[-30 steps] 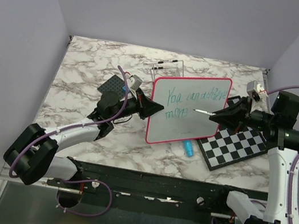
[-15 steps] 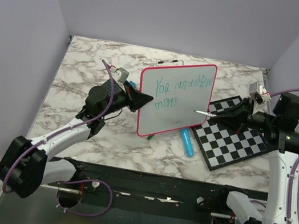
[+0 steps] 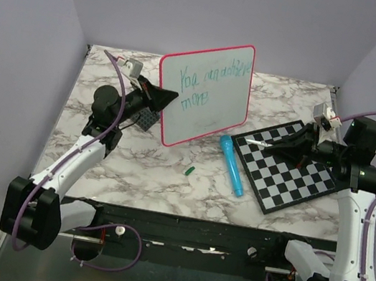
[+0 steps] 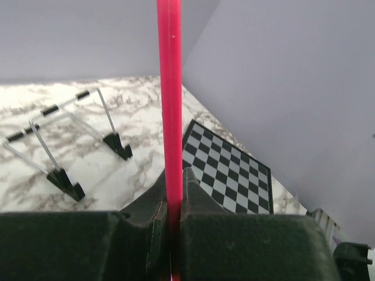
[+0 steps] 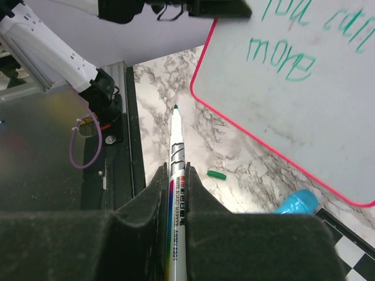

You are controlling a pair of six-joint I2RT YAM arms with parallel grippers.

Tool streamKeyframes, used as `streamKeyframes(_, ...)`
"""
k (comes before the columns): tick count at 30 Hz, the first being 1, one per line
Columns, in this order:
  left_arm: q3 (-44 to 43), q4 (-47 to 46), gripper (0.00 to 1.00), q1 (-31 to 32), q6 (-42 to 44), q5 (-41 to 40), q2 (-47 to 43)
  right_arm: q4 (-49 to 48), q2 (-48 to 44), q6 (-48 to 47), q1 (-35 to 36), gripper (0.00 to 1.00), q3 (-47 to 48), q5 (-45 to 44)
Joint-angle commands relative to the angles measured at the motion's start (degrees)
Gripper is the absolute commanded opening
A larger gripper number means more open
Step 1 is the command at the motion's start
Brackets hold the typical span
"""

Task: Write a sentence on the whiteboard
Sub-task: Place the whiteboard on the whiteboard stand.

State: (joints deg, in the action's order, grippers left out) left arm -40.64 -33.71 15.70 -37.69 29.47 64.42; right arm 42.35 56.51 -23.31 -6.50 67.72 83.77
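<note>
The whiteboard (image 3: pixel 212 86), white with a pink-red frame, is lifted off the table and tilted, its left edge (image 4: pixel 170 105) pinched in my shut left gripper (image 3: pixel 168 98). The sentence (image 3: pixel 209 82) runs across it in two green lines, and its second line (image 5: pixel 276 58) shows in the right wrist view. My right gripper (image 3: pixel 283 146) is shut on a white marker (image 5: pixel 176 175) whose green tip points left. It hovers over the checkered board, apart from the whiteboard's right edge.
A black-and-white checkered board (image 3: pixel 291 173) lies at the right. A blue cylinder (image 3: pixel 232 164) lies beside it. A small green cap (image 3: pixel 188 172) rests on the marble. A wire stand (image 4: pixel 70 140) sits at the back. A small dark gridded block (image 3: pixel 149 118) lies under the left gripper.
My left arm has lifted the whiteboard up and to the back left, uncovering the blue cylinder and the green cap. The right gripper with the marker has barely moved.
</note>
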Motion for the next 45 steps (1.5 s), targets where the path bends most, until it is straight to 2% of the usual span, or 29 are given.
streamKeyframes(1,-11.46,-8.74,0.00,-4.26,-2.21,4.01,2.18,-1.83,0.26,0.72,-0.44,0.01,-1.45,2.81)
streamKeyframes(7,-22.01,-9.35,0.00,-9.37,-2.56,9.89,12.28,-3.23,1.32,0.46,-0.44,0.01,-3.73,1.40)
streamKeyframes(14,-33.17,-19.54,0.00,-11.31,-7.74,18.67,27.93,-3.68,3.17,0.02,-0.44,0.01,-4.79,0.52)
streamKeyframes(18,-41.16,-21.74,0.00,-11.40,-10.11,20.27,35.93,-3.76,4.22,-0.51,-0.44,0.01,-5.32,-0.88)
streamKeyframes(24,-47.50,-25.52,0.00,-11.31,-12.76,20.27,46.31,-3.68,6.15,-1.04,-0.44,0.01,-5.58,-2.29)
streamKeyframes(31,-51.02,-24.65,0.00,-11.31,-11.88,20.53,54.39,-3.68,8.08,-1.30,-0.44,0.01,-5.59,-2.73)
streamKeyframes(45,-50.42,-21.22,0.00,-11.31,-5.11,20.89,60.82,-2.71,10.37,-2.53,-0.44,0.01,-5.32,-3.35)
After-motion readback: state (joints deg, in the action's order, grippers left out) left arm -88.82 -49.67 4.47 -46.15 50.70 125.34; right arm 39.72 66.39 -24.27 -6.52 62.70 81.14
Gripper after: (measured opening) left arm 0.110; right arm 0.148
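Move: The left gripper still holds the whiteboard by its left edge. The whiteboard stand is about 20 cm ahead, 12 cm to this gripper's right and 22 cm below. On the table, some 29 cm below, the blue block lies 16 cm ahead and 9 cm left, the grey baseplate 13 cm ahead and 16 cm left, and the microphone 2 cm back and 22 cm right. From the right hand, the stand lies about 32 cm ahead, 14 cm left and 25 cm below. Bring the left gripper forward about 23 cm, still pinching the whiteboard's edge: first lift roughly 9 cm while advancing, then sink some 16 cm, slowing down, to bring the board's lower edge to the stand's feet. Turn the hand about 10 degrees clockwise to square the board. With the right hand, keep the marker gripped while easing down 6 cm and forward 4.5, tipping slightly. ##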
